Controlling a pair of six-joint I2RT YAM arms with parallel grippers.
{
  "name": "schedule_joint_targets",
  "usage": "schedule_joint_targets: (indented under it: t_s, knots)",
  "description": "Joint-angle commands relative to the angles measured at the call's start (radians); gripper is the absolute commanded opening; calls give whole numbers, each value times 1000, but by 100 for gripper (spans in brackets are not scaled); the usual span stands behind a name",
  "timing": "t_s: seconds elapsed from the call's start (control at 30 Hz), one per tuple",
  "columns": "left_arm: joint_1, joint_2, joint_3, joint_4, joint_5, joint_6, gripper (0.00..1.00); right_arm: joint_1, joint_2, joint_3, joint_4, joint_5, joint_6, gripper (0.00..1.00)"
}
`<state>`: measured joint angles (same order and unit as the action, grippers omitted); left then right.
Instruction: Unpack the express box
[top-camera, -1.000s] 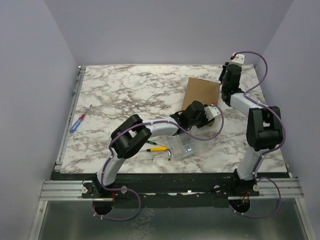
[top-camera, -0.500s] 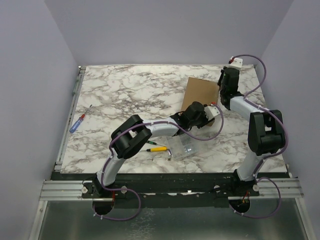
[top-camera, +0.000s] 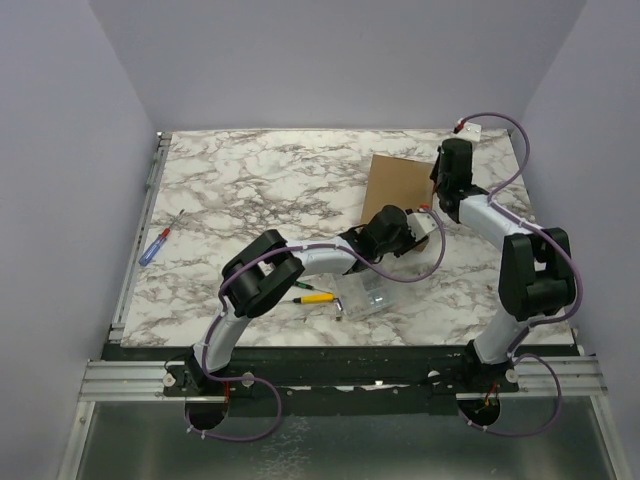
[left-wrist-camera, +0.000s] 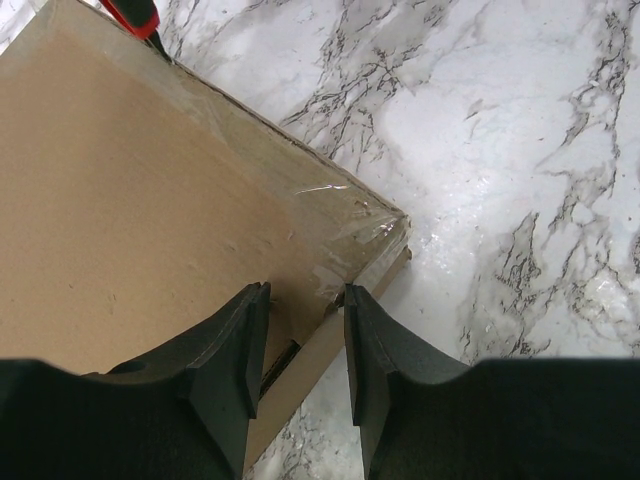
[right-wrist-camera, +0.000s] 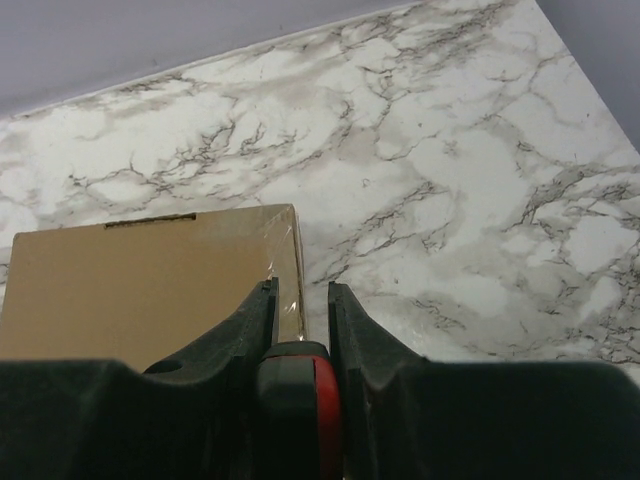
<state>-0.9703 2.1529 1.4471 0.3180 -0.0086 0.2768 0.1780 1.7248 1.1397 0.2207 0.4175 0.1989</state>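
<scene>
The express box, flat brown cardboard with clear tape at its edges, lies closed at the back right of the marble table. My left gripper is closed on the box's near right corner; in the left wrist view its jaws straddle the box's side edge. My right gripper is shut on a red and black tool handle at the box's right edge. The tool's dark tip touches the box's far edge in the left wrist view.
A clear plastic compartment case lies near the front, with a yellow-handled tool to its left. A blue screwdriver lies near the table's left edge. Grey walls enclose the table on three sides.
My right wrist has moved a little left and nearer, toward the box's right edge, with the tool in it. My left arm has stayed put.
</scene>
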Motion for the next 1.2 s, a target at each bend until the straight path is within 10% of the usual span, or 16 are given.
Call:
schedule_joint_targets:
  t_s: [0.0, 1.17]
  knots:
    - [17, 12, -34, 34, -65, 1, 41, 32, -30, 18, -213, -16, 68, 0]
    - [24, 4, -73, 97, -90, -56, 39, 133, -303, -127, -534, -76, 194, 0]
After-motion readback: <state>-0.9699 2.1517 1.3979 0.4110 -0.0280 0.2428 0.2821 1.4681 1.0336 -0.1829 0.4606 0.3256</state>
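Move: Behind the right hand, which already holds the red-and-black cutter with its blade at the box's right-hand edge, the box's near right corner lies about 17 cm back, 5 cm left and 9 cm lower. The box's middle is some 8 cm back and 13 cm left of that hand; the clear plastic case sits roughly 24 cm back and 23 cm left. From the left hand, set at the box's near edge, the same corner is about 5 cm right and 1 cm back. Drawing the cutter back along the taped right-hand edge of the box, the right hand travels about 10 cm towards its near right corner, drifting slightly left and sinking about 1 cm, the hand tipping some 10 degrees farther down. Its grip on the cutter stays shut and the blade stays at the edge, while the left hand keeps its place, fingers astride the near edge, holding the box. ##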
